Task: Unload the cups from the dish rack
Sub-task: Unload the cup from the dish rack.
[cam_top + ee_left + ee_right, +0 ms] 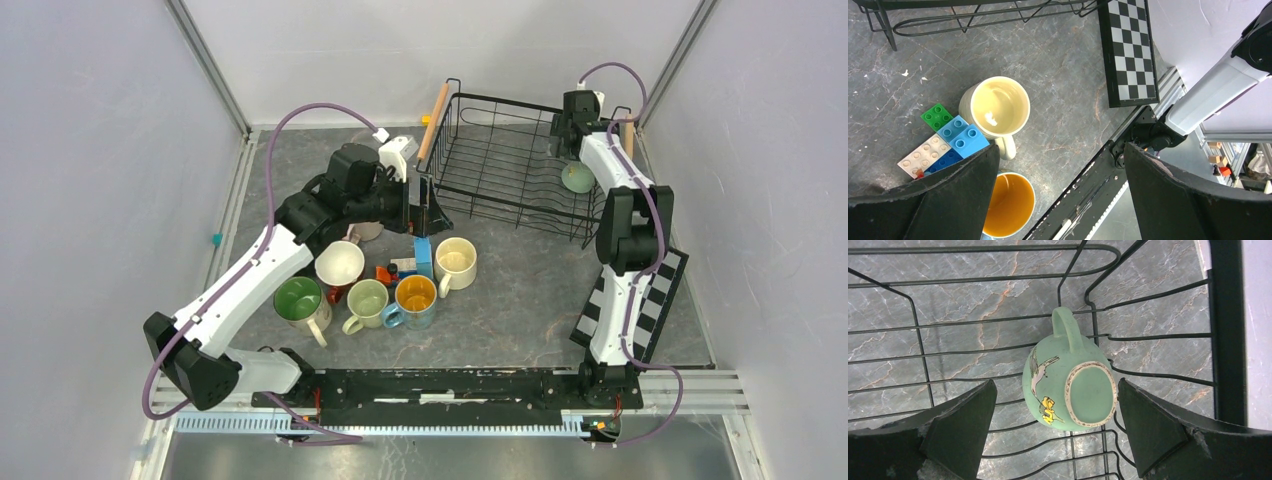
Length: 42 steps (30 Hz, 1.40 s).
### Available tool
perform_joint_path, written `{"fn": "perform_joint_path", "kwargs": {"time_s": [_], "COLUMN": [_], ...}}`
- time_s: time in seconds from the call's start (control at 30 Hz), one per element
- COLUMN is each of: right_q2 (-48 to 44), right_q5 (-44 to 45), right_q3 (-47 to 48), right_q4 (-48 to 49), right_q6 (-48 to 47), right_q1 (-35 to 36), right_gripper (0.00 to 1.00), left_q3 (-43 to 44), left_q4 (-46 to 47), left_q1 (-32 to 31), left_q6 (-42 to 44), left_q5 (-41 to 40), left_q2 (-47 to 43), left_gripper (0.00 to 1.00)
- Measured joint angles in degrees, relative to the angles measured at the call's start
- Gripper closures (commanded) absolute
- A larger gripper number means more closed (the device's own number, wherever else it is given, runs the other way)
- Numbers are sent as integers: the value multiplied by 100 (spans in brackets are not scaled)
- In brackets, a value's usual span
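The black wire dish rack stands at the back. One pale green cup with a bird painted on it lies bottom-up in its right end. In the right wrist view this cup rests on the rack wires. My right gripper is open above it with a finger on each side, not touching. It also shows in the top view. My left gripper is open and empty over the table by the rack's left corner. Below it stand a cream cup and a yellow-lined cup.
Several cups stand in a group on the table: cream, yellow-lined, pale green, dark green and white. Toy blocks lie beside them. A checkerboard lies at the right.
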Motion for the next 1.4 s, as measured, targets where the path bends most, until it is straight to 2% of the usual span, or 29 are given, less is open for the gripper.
{"fn": "perform_joint_path", "kwargs": {"time_s": [0.73,1.07,1.4], "right_q2": [55,-129,-166], "right_q5": [-911,-1410,-1255], "right_q3": [-83,-267,-267], "right_q4": [337,428,343], "right_q6": [203,352,289], "right_q1": [-212,15,103], "right_gripper": [2,2,2], "left_q3": [-87,-94,-101], "left_q4": [103,120,120], "left_q1": [0,0,0], "left_q6": [0,0,0], "left_q5": [66,85,85], "left_q2": [0,2,2], "left_gripper": [0,0,0]}}
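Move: The green mug in the dish rack lies just under the open right gripper, about 4 cm below, roughly level fore and aft and 1 cm to the right, close by the right finger. The rack's right wooden handle stands some 10 cm to the right of the mug and about 5 cm above it; the near rim runs about 14 cm back from the mug. From the left hand the mug is roughly 28 cm ahead, 34 cm right and 20 cm below. Dip the right gripper about 1 cm beside the green mug and ease it slightly forward, rolling the hand some 10 degrees so its left side rises. Then sweep it left about 5 cm, away from the rack's right end, pushing the mug along with the right finger; keep the fingers wide open and turn the hand a little counter-clockwise. ##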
